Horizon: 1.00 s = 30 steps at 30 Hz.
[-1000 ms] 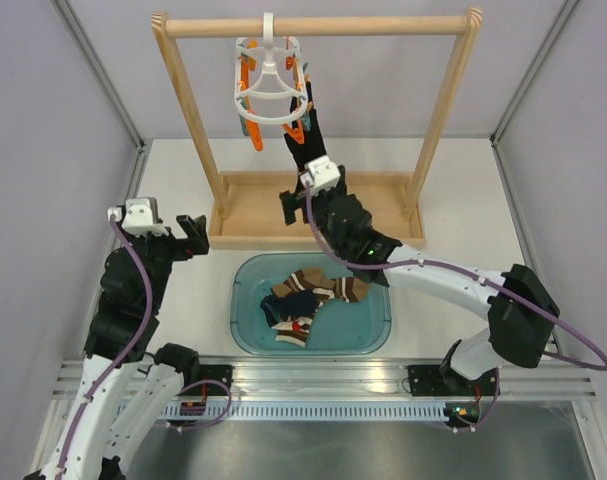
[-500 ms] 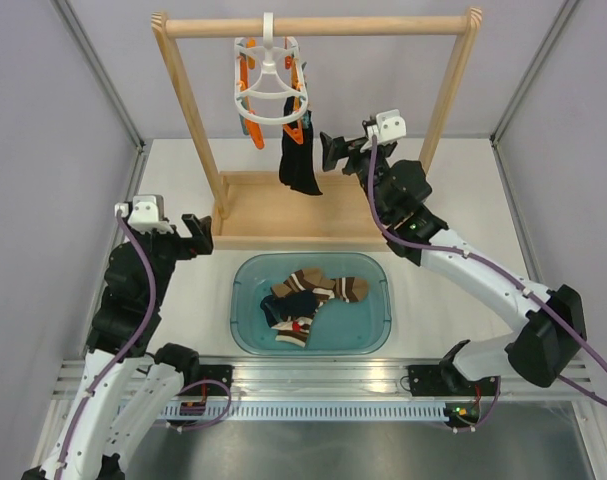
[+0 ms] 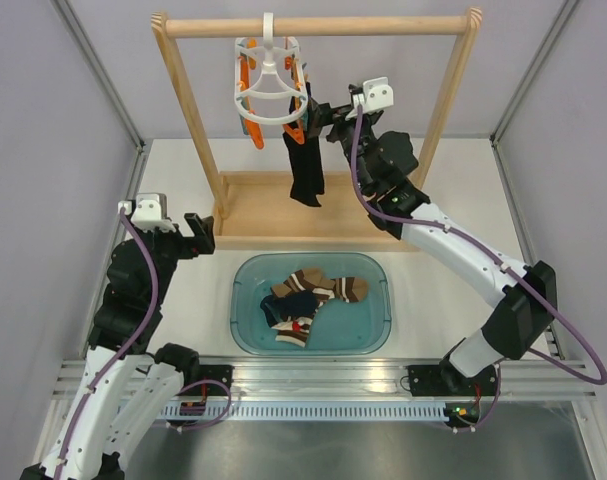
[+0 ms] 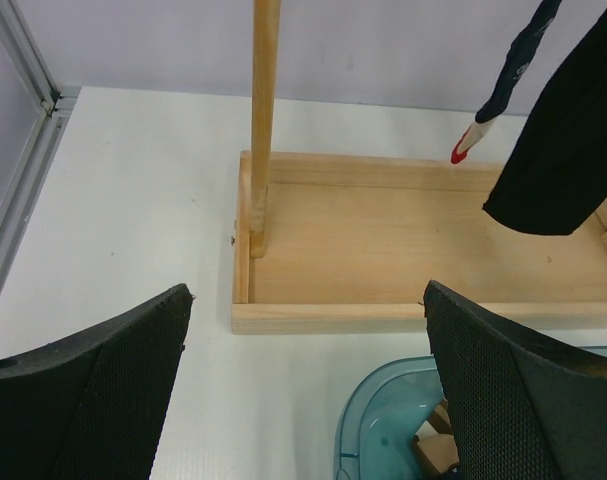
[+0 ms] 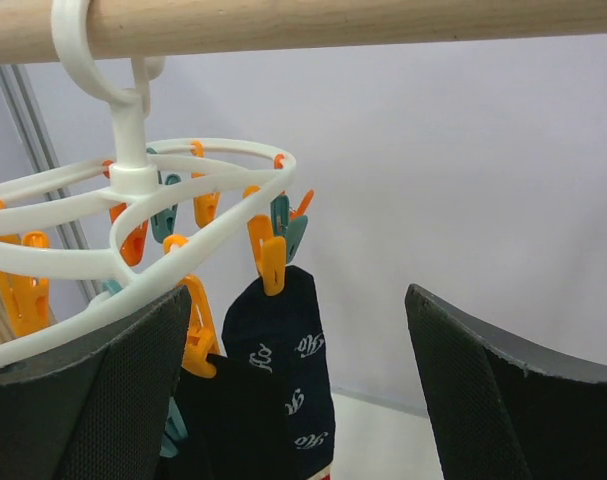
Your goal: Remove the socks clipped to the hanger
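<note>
The white ring hanger point(image 3: 266, 88) hangs by its hook from the wooden rail, with orange and teal pegs dangling from it. Two dark socks point(image 3: 304, 165) stay clipped at its right side. In the right wrist view an orange peg holds the navy sock with light motifs point(image 5: 286, 370), and a plain dark sock point(image 5: 223, 425) hangs just left of it under the hanger point(image 5: 133, 180). My right gripper point(image 3: 325, 122) point(image 5: 298, 300) is open, level with the pegs, its fingers on either side of the navy sock without touching it. My left gripper point(image 3: 197, 232) point(image 4: 306, 290) is open and empty, low at the left.
The wooden frame point(image 3: 313, 25) stands on a shallow wooden base point(image 3: 253, 212) point(image 4: 383, 260). A teal tub point(image 3: 378, 335) point(image 4: 368, 440) in front of it holds several striped and dark socks point(image 3: 313, 292). Grey walls close in the back and both sides.
My right arm has risen from low in front of the frame's base to peg height and moved slightly rightward beside the hanging socks. The left arm has barely moved.
</note>
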Each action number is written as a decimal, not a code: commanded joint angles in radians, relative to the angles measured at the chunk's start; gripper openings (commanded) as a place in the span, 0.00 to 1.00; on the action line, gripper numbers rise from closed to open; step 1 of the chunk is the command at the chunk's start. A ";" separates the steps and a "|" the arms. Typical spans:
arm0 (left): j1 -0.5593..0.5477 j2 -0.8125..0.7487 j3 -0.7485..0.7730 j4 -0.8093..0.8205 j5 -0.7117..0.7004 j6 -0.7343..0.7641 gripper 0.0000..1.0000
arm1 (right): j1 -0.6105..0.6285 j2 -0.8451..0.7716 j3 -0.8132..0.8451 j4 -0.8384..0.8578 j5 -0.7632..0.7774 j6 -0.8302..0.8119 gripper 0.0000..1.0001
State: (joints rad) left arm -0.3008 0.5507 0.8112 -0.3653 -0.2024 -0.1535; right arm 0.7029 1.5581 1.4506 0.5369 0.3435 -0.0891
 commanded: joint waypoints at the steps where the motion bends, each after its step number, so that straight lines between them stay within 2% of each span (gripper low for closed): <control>1: -0.001 -0.003 -0.006 0.022 0.012 0.000 1.00 | 0.032 0.017 0.051 0.061 -0.031 -0.043 0.91; 8: -0.003 -0.003 -0.007 0.020 0.009 0.003 1.00 | 0.214 0.068 0.089 0.097 0.035 -0.208 0.91; 20: -0.003 -0.003 -0.007 0.020 0.011 0.005 1.00 | 0.303 0.120 0.113 0.104 0.060 -0.233 0.92; 30: -0.003 -0.005 -0.004 0.019 0.026 0.002 1.00 | 0.328 -0.075 -0.071 0.103 0.077 -0.209 0.93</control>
State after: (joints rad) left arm -0.3008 0.5507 0.8112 -0.3653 -0.1993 -0.1535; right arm 1.0252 1.5841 1.4158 0.6060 0.4011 -0.3027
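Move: The black sock, clipped to the hanger's near right side, has its middle about 5 cm to the left of the right hand, 4 cm ahead and some 9 cm below it. The navy sock hangs behind it, roughly 13 cm ahead and 6 cm left of the hand, a little lower; the hanger's centre is about 8 cm ahead, 12 cm left and 5 cm above. From the left hand the black sock is some 17 cm ahead, 22 cm to the right and 9 cm higher. From the hanger's near right edge, the right hand sweeps left by about 12 cm while drawing back some 7 cm at nearly level height, its left finger leading against the rim and clips to swing the hanger's near end leftwards. It turns about 10 degrees counter-clockwise as its left side dips a little, then eases back another 2 cm and slightly right, fingers staying wide open and not closing on anything, to face the black sock's clips. ##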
